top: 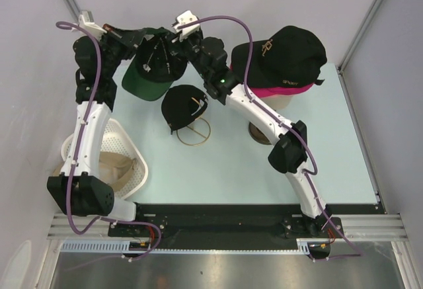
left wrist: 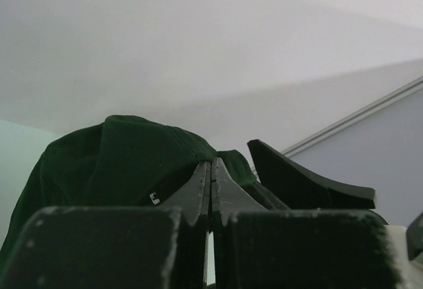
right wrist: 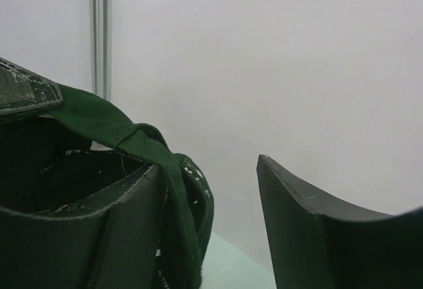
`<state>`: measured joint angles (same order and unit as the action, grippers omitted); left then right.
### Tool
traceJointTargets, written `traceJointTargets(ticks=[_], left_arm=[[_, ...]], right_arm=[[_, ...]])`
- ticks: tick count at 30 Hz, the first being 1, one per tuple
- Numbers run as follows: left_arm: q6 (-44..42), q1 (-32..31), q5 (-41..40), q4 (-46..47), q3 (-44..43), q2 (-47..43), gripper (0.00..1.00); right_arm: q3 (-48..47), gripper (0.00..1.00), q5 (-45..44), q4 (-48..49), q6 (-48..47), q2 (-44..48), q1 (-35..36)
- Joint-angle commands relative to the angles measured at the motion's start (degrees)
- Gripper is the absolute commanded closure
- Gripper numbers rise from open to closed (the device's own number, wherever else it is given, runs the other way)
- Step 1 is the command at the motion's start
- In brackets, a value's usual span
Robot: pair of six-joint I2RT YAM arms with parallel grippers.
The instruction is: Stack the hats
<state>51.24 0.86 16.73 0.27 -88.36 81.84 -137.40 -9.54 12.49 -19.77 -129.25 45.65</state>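
A dark green hat [top: 142,85] hangs above the table's far left, its inside facing up. My left gripper [top: 134,38] is shut on its edge; in the left wrist view the fingertips [left wrist: 211,167] press together against the green fabric [left wrist: 119,157]. My right gripper [top: 166,43] is at the hat's back, open. In the right wrist view the green back strap [right wrist: 142,147] drapes over one finger and the other finger [right wrist: 297,229] stands apart. A black hat with a gold logo [top: 284,54] tops a magenta hat [top: 285,92]. A second black hat [top: 184,106] sits mid-table.
A white mesh basket [top: 135,145] stands at the near left with tan fabric [top: 112,168] in it. A gold wire ring [top: 198,135] shows under the mid-table black hat. A beige mannequin base [top: 259,132] stands below the stacked hats. Grey walls close in at the back and sides.
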Motion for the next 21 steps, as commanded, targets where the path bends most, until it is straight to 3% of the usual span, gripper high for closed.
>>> traceJointTargets(ticks=[1, 6, 10, 12, 13, 21], left_arm=[[2.1, -0.3, 3.9, 7.9, 0.4, 0.2, 1.0], [2.1, -0.3, 5.9, 9.1, -2.1, 3.4, 1.0], [1.9, -0.2, 7.4, 11.9, -4.0, 6.2, 1.0], [1.5, -0.3, 8.5, 12.7, -5.2, 8.1, 1.0], [0.9, -0.3, 8.9, 14.2, -5.3, 8.7, 1.0], [-2.9, -0.3, 14.9, 30.7, -1.6, 12.9, 1.0]], right_arm=[[-1.6, 0.4, 1.0, 4.7, 0.4, -1.1, -0.7], [-1.2, 0.43, 1.4, 5.8, 0.6, -1.7, -0.7], [-1.3, 0.73, 1.1, 7.9, 0.9, -2.8, -0.9], [-1.4, 0.77, 0.7, 9.1, 0.8, -3.4, -0.9], [-1.5, 0.85, 0.1, 9.5, 0.6, -3.6, -1.0], [-2.6, 0.98, -1.0, 12.8, 1.3, -5.7, -2.5]])
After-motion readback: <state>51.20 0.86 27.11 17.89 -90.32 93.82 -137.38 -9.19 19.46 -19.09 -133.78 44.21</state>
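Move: The left hand already pinches the green hat's rim; the hat hangs with its middle about 5 cm to that hand's right, 4 cm back and 6 cm below. From the half-open right hand the hat's middle is roughly 5 cm left, 3 cm back and 6 cm below. The black cap on the wire stand lies about 2 cm right of the right hand, 12 cm back and 30 cm below; the hat stack is some 32 cm right, 9 cm back and 8 cm below. Forward about 5 cm and some 3 cm to the right, the left hand carries the green hat towards the right hand, swinging about 10 degrees clockwise, fingers still shut on the rim. The right hand edges forward and down a little and closes from just over half open to nearly shut, pinching the rim beside the left fingers. ##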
